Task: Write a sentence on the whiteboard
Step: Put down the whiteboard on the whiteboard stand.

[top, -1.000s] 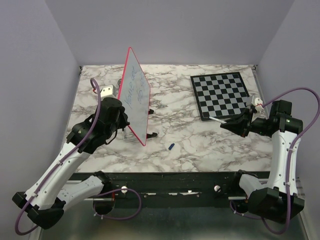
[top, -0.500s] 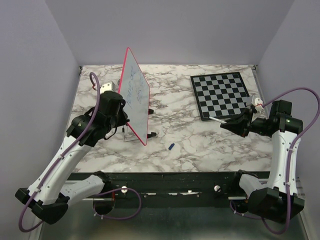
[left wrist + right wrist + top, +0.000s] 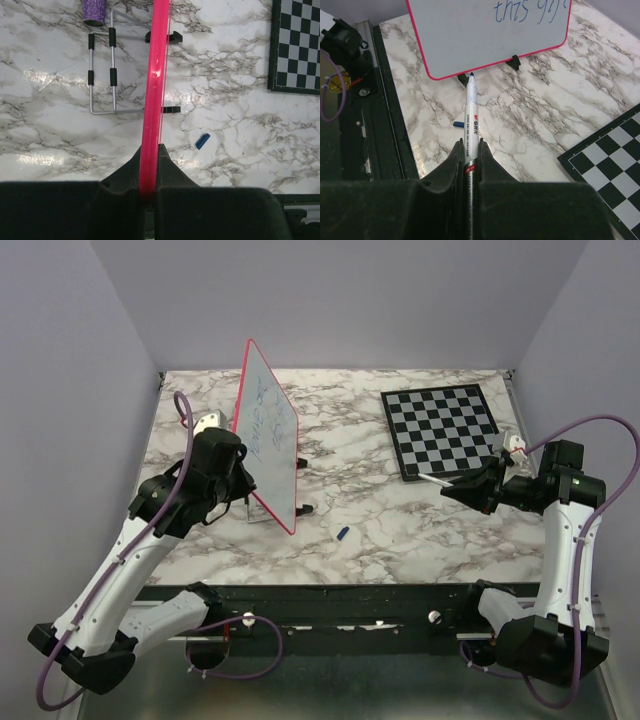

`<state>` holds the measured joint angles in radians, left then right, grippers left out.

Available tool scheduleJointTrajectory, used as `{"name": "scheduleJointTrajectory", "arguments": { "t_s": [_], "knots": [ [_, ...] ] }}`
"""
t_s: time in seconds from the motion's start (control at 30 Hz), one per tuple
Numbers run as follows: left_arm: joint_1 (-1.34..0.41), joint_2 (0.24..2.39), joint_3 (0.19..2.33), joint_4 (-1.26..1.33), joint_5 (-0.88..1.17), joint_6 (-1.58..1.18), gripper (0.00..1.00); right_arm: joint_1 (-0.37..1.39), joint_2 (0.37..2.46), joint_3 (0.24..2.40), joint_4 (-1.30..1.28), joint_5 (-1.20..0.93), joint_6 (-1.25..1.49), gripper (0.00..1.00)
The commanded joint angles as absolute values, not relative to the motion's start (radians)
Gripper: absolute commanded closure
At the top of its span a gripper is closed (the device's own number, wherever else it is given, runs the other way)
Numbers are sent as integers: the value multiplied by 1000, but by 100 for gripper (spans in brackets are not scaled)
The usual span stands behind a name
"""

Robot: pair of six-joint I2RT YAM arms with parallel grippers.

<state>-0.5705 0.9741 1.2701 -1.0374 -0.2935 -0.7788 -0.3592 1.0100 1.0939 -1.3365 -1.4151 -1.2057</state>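
Observation:
The whiteboard, white with a pink-red rim, stands on edge at the left of the table, tilted. My left gripper is shut on its rim, the pink edge pinched between the fingers. The sentence shows in blue on the board; only its lower words, "this gift", are in the right wrist view. My right gripper hovers at the right, shut on a white marker whose blue tip points at the board, apart from it.
A blue marker cap lies near the front edge. A grey-and-black chessboard sits at the back right. A wire stand lies left of the board, and its black feet rest on the marble beside the board.
My left arm has shifted the whiteboard a little to the left, its top edge leaning further that way. The right arm and marker have not moved.

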Motion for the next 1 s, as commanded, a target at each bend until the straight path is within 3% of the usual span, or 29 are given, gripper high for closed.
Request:
{"name": "scheduleJointTrajectory", "arguments": {
  "t_s": [0.0,0.97],
  "knots": [
    [-563,943,1220,-1157,-244,-816,100,-354,1011,1106,-1525,-1425,-1230,99],
    [-566,905,1172,-1318,-69,-857,100,-354,1003,1109,-1525,-1424,-1230,99]
  ]
}}
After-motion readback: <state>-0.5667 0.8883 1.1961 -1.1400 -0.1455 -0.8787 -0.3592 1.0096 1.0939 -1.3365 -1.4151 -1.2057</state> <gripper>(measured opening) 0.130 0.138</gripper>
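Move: Underneath the left hand's front side, the whiteboard stand lies about 12 cm ahead, hardly to either side, and some 24 cm below; its nearer black clip is roughly 6 cm ahead and 6 cm to the right. The blue pen cap lies about 15 cm right and almost level, the purple microphone about 26 cm ahead and 4 cm left, both also down on the table. From the right hand the stand is some 36 cm left, 14 cm ahead and 25 cm below. Drawing back towards its base by about 4.5 cm and sinking some 2.5 cm, the left hand brings the whiteboard, still pinched by its red edge, lower beside the stand's clips. On the way the hand tips nose-down by nearly 10 degrees and rolls its left side down a little, while the fingers keep their hold. ##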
